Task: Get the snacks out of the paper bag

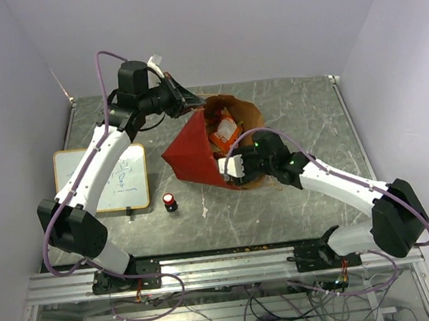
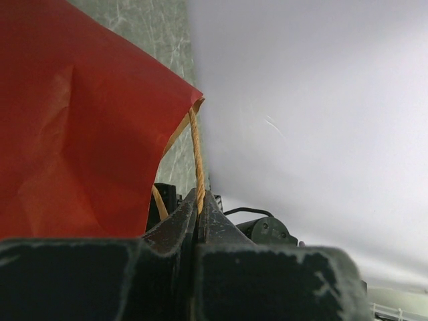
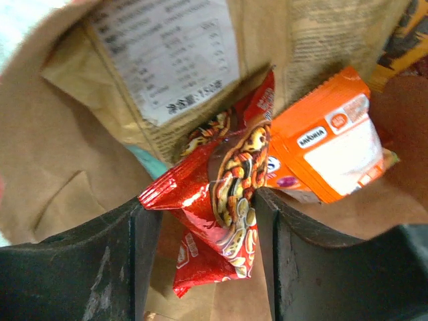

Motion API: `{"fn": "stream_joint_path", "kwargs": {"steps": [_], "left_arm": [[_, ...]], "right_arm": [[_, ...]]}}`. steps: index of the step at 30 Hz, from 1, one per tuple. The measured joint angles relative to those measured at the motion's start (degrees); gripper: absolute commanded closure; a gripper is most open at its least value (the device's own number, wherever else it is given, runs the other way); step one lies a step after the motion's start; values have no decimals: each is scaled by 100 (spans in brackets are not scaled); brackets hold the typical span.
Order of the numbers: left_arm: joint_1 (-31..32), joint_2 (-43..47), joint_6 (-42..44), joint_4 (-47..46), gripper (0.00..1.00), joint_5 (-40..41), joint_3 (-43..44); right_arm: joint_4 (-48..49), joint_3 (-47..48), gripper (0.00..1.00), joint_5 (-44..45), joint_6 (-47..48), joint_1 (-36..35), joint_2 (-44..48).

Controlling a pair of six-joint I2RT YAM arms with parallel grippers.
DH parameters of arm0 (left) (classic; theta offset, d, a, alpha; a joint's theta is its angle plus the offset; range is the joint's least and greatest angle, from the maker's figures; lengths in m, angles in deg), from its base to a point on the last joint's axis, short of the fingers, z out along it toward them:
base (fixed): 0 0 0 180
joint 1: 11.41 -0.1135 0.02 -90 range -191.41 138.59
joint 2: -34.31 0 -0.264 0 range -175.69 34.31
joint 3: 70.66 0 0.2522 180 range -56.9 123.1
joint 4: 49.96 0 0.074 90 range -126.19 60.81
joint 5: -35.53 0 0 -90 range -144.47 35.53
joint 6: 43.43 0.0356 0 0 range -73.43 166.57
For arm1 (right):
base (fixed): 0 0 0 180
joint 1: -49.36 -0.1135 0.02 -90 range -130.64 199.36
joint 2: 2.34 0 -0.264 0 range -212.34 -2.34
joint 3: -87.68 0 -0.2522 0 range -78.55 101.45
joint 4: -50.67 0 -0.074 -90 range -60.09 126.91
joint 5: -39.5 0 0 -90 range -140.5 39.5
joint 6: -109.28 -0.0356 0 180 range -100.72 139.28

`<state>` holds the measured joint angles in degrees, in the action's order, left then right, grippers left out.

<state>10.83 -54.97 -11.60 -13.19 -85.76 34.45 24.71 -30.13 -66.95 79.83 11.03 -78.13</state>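
The paper bag (image 1: 190, 151) lies tilted on the table with its mouth facing up and to the right. My left gripper (image 1: 185, 98) is shut on its twisted cord handle (image 2: 196, 160) and holds the bag's red side (image 2: 80, 134) up. My right gripper (image 1: 227, 167) is inside the mouth. In the right wrist view its jaws (image 3: 200, 207) stand open around a small red snack packet (image 3: 227, 194), which touches both fingers at its edges. An orange packet (image 3: 328, 154) lies just right of it. Behind them are a brown printed pack (image 3: 167, 60) and a sliver of teal (image 3: 150, 164).
A white board with writing (image 1: 101, 180) lies at the left of the table. A small red-and-black cylinder (image 1: 171, 203) stands in front of the bag. The table's metal rim (image 1: 224, 255) runs along the near edge, and purple walls close in the other sides.
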Motion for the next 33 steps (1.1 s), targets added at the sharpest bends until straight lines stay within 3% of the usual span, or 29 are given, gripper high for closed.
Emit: {"fn": "stream_joint_path", "kwargs": {"steps": [3, 7, 10, 20, 29, 33], "left_arm": [[-11, 0, 52, 48, 93, 4, 0], [-63, 0, 76, 72, 93, 4, 0], [-90, 2, 74, 70, 93, 4, 0], [-105, 2, 90, 83, 93, -4, 13], [-601, 0, 339, 345, 93, -153, 319], [-763, 63, 326, 260, 93, -251, 149]], "right_arm": [[225, -17, 58, 232, -57, 0, -2], [361, 61, 86, 341, -181, 0, -52], [350, 302, 99, 308, -437, 0, -168], [492, 673, 100, 284, -2378, 0, 57], [-750, 1602, 100, 824, -3615, 0, 726], [-1233, 1888, 100, 1335, -4601, 0, 1182]]}}
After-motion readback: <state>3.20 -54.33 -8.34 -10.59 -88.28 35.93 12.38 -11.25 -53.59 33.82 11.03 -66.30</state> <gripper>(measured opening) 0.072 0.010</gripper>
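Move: The red snack packet lies between the right hand's open fingers, its middle only some 2 cm ahead, 2 cm left and 2 cm below. The orange packet sits about 7 cm ahead and 1 cm right, while the brown packet is roughly 6 cm left and 1 cm back, both slightly lower inside the bag. From the left hand, which holds the bag's twine handle, the red packet is about 6 cm back, 4 cm right and 23 cm below. The right fingers close and pinch the red packet while edging 2–3 cm forward and 2 cm left, then lift it some 16 cm, veering right and slightly back towards the end as the wrist rolls and swings clockwise, the fingers pointing flatter and more forward. The left hand keeps its pinch on the handle and late on draws it about 5 cm left and 2 cm forward. ##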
